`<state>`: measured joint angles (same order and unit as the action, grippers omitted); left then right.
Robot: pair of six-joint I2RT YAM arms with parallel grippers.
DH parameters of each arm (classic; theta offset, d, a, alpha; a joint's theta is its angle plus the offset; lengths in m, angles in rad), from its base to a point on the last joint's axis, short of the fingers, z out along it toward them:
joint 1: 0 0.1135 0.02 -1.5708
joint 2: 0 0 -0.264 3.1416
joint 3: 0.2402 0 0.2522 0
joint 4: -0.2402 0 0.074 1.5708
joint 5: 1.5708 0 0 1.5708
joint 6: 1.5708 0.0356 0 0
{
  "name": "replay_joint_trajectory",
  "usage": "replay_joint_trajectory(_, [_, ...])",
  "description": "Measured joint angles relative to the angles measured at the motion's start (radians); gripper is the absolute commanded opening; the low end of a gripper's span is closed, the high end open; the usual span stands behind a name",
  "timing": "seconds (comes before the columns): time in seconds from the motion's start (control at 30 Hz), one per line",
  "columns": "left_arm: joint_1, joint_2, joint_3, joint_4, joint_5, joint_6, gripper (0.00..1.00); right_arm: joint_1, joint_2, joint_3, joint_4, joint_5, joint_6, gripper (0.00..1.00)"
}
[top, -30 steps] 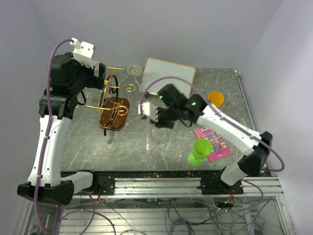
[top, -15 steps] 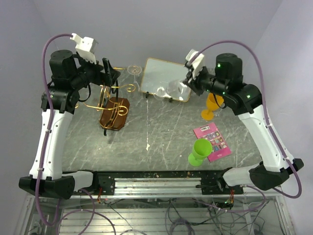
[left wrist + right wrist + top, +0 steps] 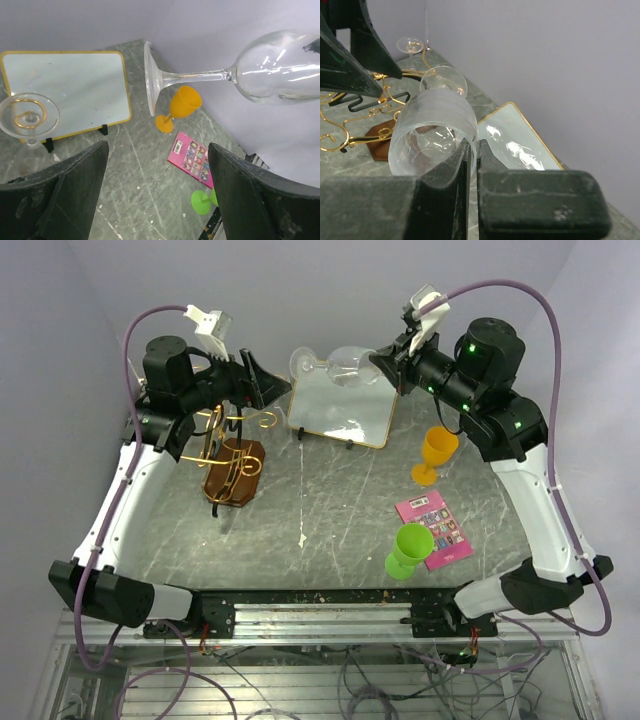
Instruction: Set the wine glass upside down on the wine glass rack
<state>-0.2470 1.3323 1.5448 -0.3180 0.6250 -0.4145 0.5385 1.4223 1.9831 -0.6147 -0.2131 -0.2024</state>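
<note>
A clear wine glass (image 3: 340, 364) hangs on its side in the air over the back of the table, foot pointing left. My right gripper (image 3: 381, 362) is shut on its rim (image 3: 475, 150), one finger inside the bowl (image 3: 432, 125). My left gripper (image 3: 268, 386) stands open just left of the foot; in its own view the stem and foot (image 3: 190, 77) lie above the wide-apart fingers (image 3: 75, 192), clear of them. The gold wire wine glass rack (image 3: 228, 430) on its brown base (image 3: 234, 476) stands below the left arm. Another clear glass (image 3: 29, 116) sits upside down on the rack.
A gold-framed white board (image 3: 345, 405) leans at the back centre. An orange goblet (image 3: 437, 452) stands at the right. A green goblet (image 3: 408, 548) and a pink card (image 3: 437, 530) lie nearer the front right. Grey walls close in behind and at both sides.
My right arm has carried the glass up from the table's middle to the back and turned it sideways. My left gripper swung right towards the foot, its jaws narrowing slightly.
</note>
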Motion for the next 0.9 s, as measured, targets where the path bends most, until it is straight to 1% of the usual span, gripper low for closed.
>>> replay_joint_trajectory(0.13, [-0.007, 0.024, -0.032, 0.061, 0.017, -0.045, 0.88, 0.0, 0.022, 0.011, 0.008, -0.012, 0.027, 0.0])
replay_joint_trajectory(0.3, [-0.008, 0.029, -0.068, 0.128, 0.031, -0.085, 0.76, -0.001, 0.026, 0.009, 0.012, -0.039, 0.064, 0.0])
replay_joint_trajectory(0.43, [-0.008, 0.029, -0.098, 0.185, 0.045, -0.124, 0.66, -0.004, 0.023, 0.0, 0.023, -0.073, 0.097, 0.0])
replay_joint_trajectory(0.57, [-0.008, 0.031, -0.114, 0.229, 0.076, -0.154, 0.54, -0.014, 0.022, -0.013, 0.027, -0.108, 0.124, 0.0])
replay_joint_trajectory(0.73, [-0.008, 0.031, -0.118, 0.266, 0.102, -0.169, 0.42, -0.023, 0.022, -0.017, 0.027, -0.135, 0.142, 0.0])
replay_joint_trajectory(0.9, [-0.006, 0.031, -0.131, 0.275, 0.105, -0.174, 0.24, -0.033, 0.02, -0.024, 0.035, -0.152, 0.15, 0.0])
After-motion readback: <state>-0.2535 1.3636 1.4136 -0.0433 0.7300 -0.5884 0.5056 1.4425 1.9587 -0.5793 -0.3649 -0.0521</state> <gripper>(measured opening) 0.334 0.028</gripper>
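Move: The left hand, empty and nearly wide open, has the foot of the wine glass about 3 cm ahead, 5 cm to its right and a couple of centimetres higher. The hung glass is roughly 9 cm straight ahead and 15 cm below; the rack lies some 8 cm left, 2 cm ahead and 22 cm down. From the right hand, holding the wine glass by its bowl rim, the left gripper is about 22 cm left, 4 cm back and 6 cm lower. The right hand keeps its pinch on the bowl rim and carries the wine glass about 2 cm left and 1 cm down towards the left gripper, turning some 10 degrees, partly counter-clockwise, so that the foot swings back towards the left fingers. The left hand comes about 2 cm right to meet it, dipping 1 cm and turning about 10 degrees with its fingertips tilting up and clockwise, and closes from nearly wide open to about a third around the edge of the foot, the stem pointing away to the right. ##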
